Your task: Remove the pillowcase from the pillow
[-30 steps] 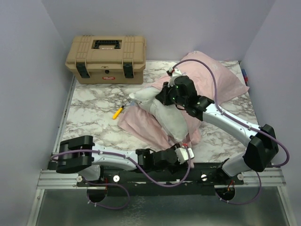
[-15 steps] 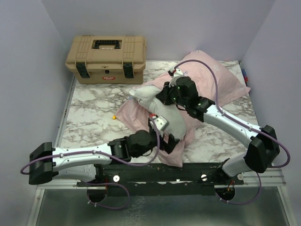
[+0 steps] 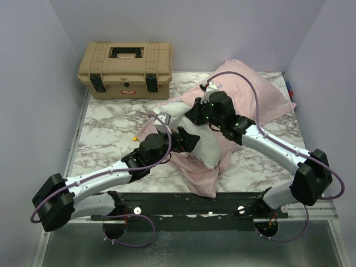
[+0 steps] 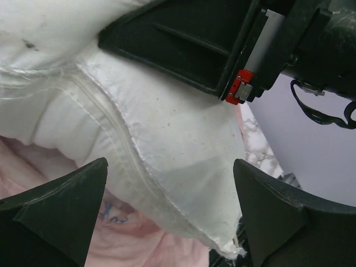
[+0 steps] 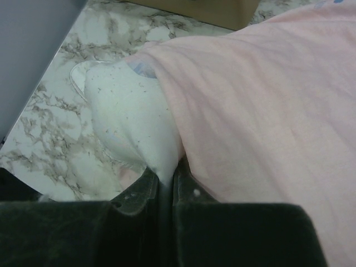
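The white pillow (image 3: pixel 204 146) hangs from my right gripper over mid-table, half out of the pale pink pillowcase (image 3: pixel 261 92), which shows its plain inside and also trails toward the front edge. My right gripper (image 3: pixel 193 114) is shut on a pinch of the pillow's white fabric (image 5: pixel 125 111), with the pillowcase (image 5: pixel 267 94) right beside its fingers. My left gripper (image 3: pixel 188 139) is open, its jaws just short of the white fabric at the pillow's seamed corner (image 4: pixel 183 144), not yet around it. The pillowcase (image 4: pixel 139 247) shows below that corner. Some of its blue print shows.
A tan toolbox (image 3: pixel 127 69) stands at the back left of the marble table (image 3: pixel 105 119). A small yellow object (image 3: pixel 135 135) lies left of the pillowcase. Purple walls close in the left, back and right sides.
My left arm has swung from the front edge up and back to the pillow, its open jaws now at the pillow's corner. My right gripper has held its grip in place.
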`<state>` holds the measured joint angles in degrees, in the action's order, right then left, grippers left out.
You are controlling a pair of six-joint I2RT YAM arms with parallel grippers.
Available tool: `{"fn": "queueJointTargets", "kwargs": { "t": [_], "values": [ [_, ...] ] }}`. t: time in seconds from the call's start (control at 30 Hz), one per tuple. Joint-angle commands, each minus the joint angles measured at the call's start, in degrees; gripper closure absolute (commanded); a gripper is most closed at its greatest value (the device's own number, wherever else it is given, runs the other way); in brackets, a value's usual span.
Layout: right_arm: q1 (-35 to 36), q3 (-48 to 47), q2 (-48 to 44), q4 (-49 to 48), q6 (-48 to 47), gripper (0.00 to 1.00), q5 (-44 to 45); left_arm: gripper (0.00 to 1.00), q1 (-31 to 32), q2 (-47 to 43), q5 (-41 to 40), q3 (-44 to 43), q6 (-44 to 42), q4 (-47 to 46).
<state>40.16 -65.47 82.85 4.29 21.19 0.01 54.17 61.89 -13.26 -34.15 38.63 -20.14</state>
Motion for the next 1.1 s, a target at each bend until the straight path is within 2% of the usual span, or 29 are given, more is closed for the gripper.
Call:
{"fn": "queueJointTargets", "kwargs": {
  "t": [0.0,0.27,0.4,0.5,0.53,0.7,0.73,0.77,0.87,0.93,1.07],
  "values": [
    [-0.4,0.2,-1.7,-4.7,1.7,0.99,-2.3,0.04,-0.7,3.5,6.5,0.7,8.0,-7.5],
    [-0.4,0.0,-0.9,-5.4,2.5,0.99,-5.3,0.05,-0.8,10.9,6.0,0.2,11.4,-9.4],
    [-0.3,0.2,-1.1,-5.3,2.3,0.99,-6.2,0.14,-0.7,13.9,6.0,0.6,11.8,-10.7],
    [-0.4,0.7,-1.3,-4.9,2.0,0.99,-6.9,0.33,-0.7,14.3,6.9,0.7,11.2,-11.8],
    [-0.4,0.7,-1.5,-4.6,1.8,0.99,-7.0,0.44,-0.7,14.0,6.9,0.9,10.9,-12.0],
    [-0.3,1.7,-3.1,-1.7,0.7,0.94,-6.0,0.88,-0.7,10.6,6.4,1.9,8.1,-12.0],
    [-0.3,1.9,-3.6,-1.0,0.4,0.92,-5.7,0.99,-0.7,9.9,6.2,2.3,7.8,-12.0],
    [-0.4,2.0,-4.2,-0.2,0.2,0.90,-5.3,1.00,-0.7,9.0,5.9,2.7,7.6,-11.9],
    [-0.4,1.9,-6.3,3.3,-0.6,0.78,-4.5,1.00,-0.7,6.8,5.2,3.9,7.0,-11.4],
    [-0.4,1.9,-8.2,5.8,-1.3,0.65,-3.8,1.00,-0.7,5.6,4.9,4.2,6.4,-10.4],
    [-0.4,3.0,-12.8,11.3,-2.5,0.47,0.4,1.00,-0.7,4.1,4.2,4.1,5.0,-7.5]
  ]
}}
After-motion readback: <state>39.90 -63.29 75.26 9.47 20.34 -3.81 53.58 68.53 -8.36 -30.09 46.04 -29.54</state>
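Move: The bunched fold of bare white pillow that the left fingers will shut on lies some 4 cm to the left hand's right, about 1 cm ahead and 4 cm below. From the left hand, the pink pillowcase's bulk is about 17 cm ahead and 20 cm right, lower by some 10 cm; its loose tail lies some 16 cm back, 5 cm right and 14 cm down. From the right hand, still pinching the pillow, that fold is roughly 8 cm back, 2 cm right and 4 cm lower. The pillow's near fold is taken over by the left hand, which comes in wide open, sinks and slides right about 4 cm each way into the white cloth, tips slightly, shuts on it, then eases back left a couple of centimetres. The right hand keeps its pinch while sagging slightly, then opens about halfway and draws away upward and back, rising some 3 cm. ##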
